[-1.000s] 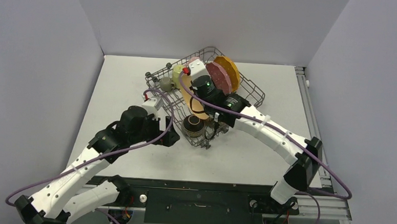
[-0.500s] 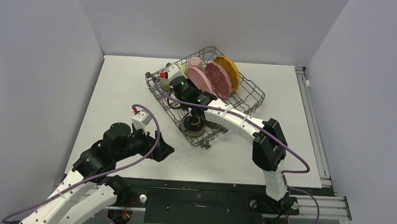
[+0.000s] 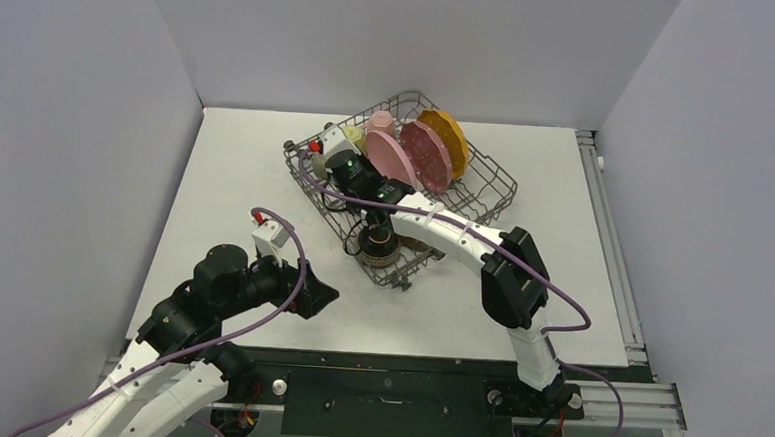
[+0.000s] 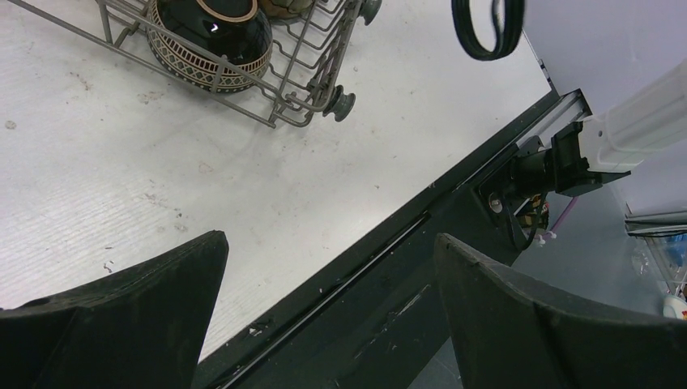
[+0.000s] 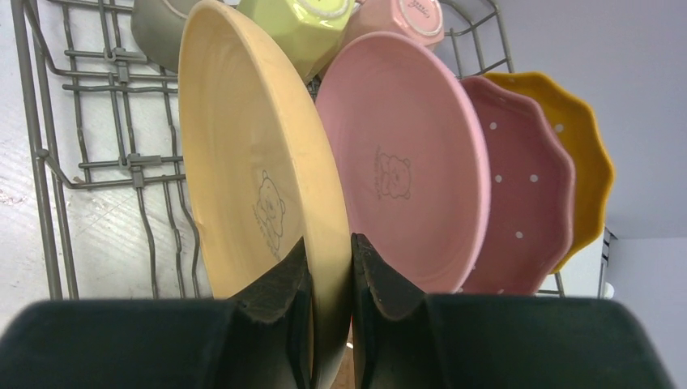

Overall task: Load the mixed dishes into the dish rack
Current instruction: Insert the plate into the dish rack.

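The dish rack (image 3: 488, 187) stands at the back middle of the table. My right gripper (image 5: 328, 247) is shut on the rim of a pale yellow plate (image 5: 243, 154), held upright on edge over the rack wires (image 5: 105, 154). Just to its right stand a pink plate (image 5: 405, 170), a dark pink dotted plate (image 5: 526, 194) and an orange scalloped plate (image 5: 590, 162). Behind them sit a yellow mug (image 5: 304, 20), a pink mug (image 5: 401, 16) and a grey-olive cup (image 5: 154, 32). A black bowl (image 3: 377, 243) lies in the rack's near corner. My left gripper (image 4: 330, 237) hangs open and empty over the table's front edge.
The rack's near corner with its round feet (image 4: 340, 104) sits close ahead of the left gripper. A black rail (image 4: 389, 267) runs along the table's near edge. Grey walls close in the left, back and right sides.
My right arm swung left across the rack with the yellow plate, bringing it beside the pink plate. The left arm drew back toward the near side.
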`<state>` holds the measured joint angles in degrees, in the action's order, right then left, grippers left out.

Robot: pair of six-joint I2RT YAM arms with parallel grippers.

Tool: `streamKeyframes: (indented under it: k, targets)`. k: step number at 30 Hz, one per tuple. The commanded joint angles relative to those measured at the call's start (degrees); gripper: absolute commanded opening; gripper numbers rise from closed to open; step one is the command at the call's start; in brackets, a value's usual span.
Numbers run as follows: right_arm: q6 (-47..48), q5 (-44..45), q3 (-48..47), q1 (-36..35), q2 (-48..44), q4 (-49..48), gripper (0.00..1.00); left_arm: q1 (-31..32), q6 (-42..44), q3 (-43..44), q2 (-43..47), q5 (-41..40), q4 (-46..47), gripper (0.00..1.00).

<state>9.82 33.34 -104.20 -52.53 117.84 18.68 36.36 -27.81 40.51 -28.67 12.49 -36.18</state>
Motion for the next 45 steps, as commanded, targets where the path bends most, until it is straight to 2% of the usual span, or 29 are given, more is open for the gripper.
streamKeyframes:
  k: [1,16,18,26,28,38,42,45]
  targets:
    - [-2.10,-0.32,-2.67,0.61,1.47,-1.73,0.00,-0.48,0.92,0.15,0.18,0.96,3.43,0.96]
    - [-5.52,-0.99,-2.22,1.27,3.57,-1.42,0.01,-0.76,0.79,-0.07,0.01,1.07,3.58,0.96]
    - [-6.02,-1.00,-2.46,1.22,4.00,-1.25,0.06,-0.76,0.75,-0.08,0.01,1.12,3.58,0.96]
    - [-7.88,-0.47,-2.72,1.28,3.91,-1.68,0.36,-0.94,0.77,-0.18,-0.19,1.30,3.66,0.96]
    - [-8.09,-0.24,-2.86,1.29,3.89,-1.85,0.40,-0.94,0.75,-0.23,-0.24,1.33,3.69,0.96]
    - [-9.80,-0.76,-2.74,1.29,0.58,-2.44,0.49,-1.07,0.46,0.10,-0.52,0.02,3.24,0.96]
    - [-13.25,-4.27,-2.75,1.14,-3.93,-1.04,0.51,-1.59,0.20,1.62,-2.30,-1.54,1.68,0.96]
    - [-15.77,-5.15,-0.93,0.89,-10.72,1.15,0.53,-2.07,0.16,3.03,-2.32,-2.77,0.83,0.96]
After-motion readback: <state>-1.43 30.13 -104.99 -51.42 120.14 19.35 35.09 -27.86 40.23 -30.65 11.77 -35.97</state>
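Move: The right hand holds the cream plate by its upper rim. The rack slot it is meant for lies about 2 cm ahead, 4 cm left and 14 cm below. The pink plate already racked is some 6 cm ahead and 5 cm right, the green cup 9 cm ahead and 5 cm left, and the black bowl about 10 cm back and 2 cm right. From the left hand the slot is roughly 27 cm straight ahead and 15 cm below. Downward goes the right hand, about 4 cm in small stages, lowering the cream plate into the slot on the near-left side of the pink plate. In the last stretch of the descent the fingers start to part and release the rim, ending about half open; the hand then rises 1 to 2 cm, having rolled some 10 degrees, left side up. ##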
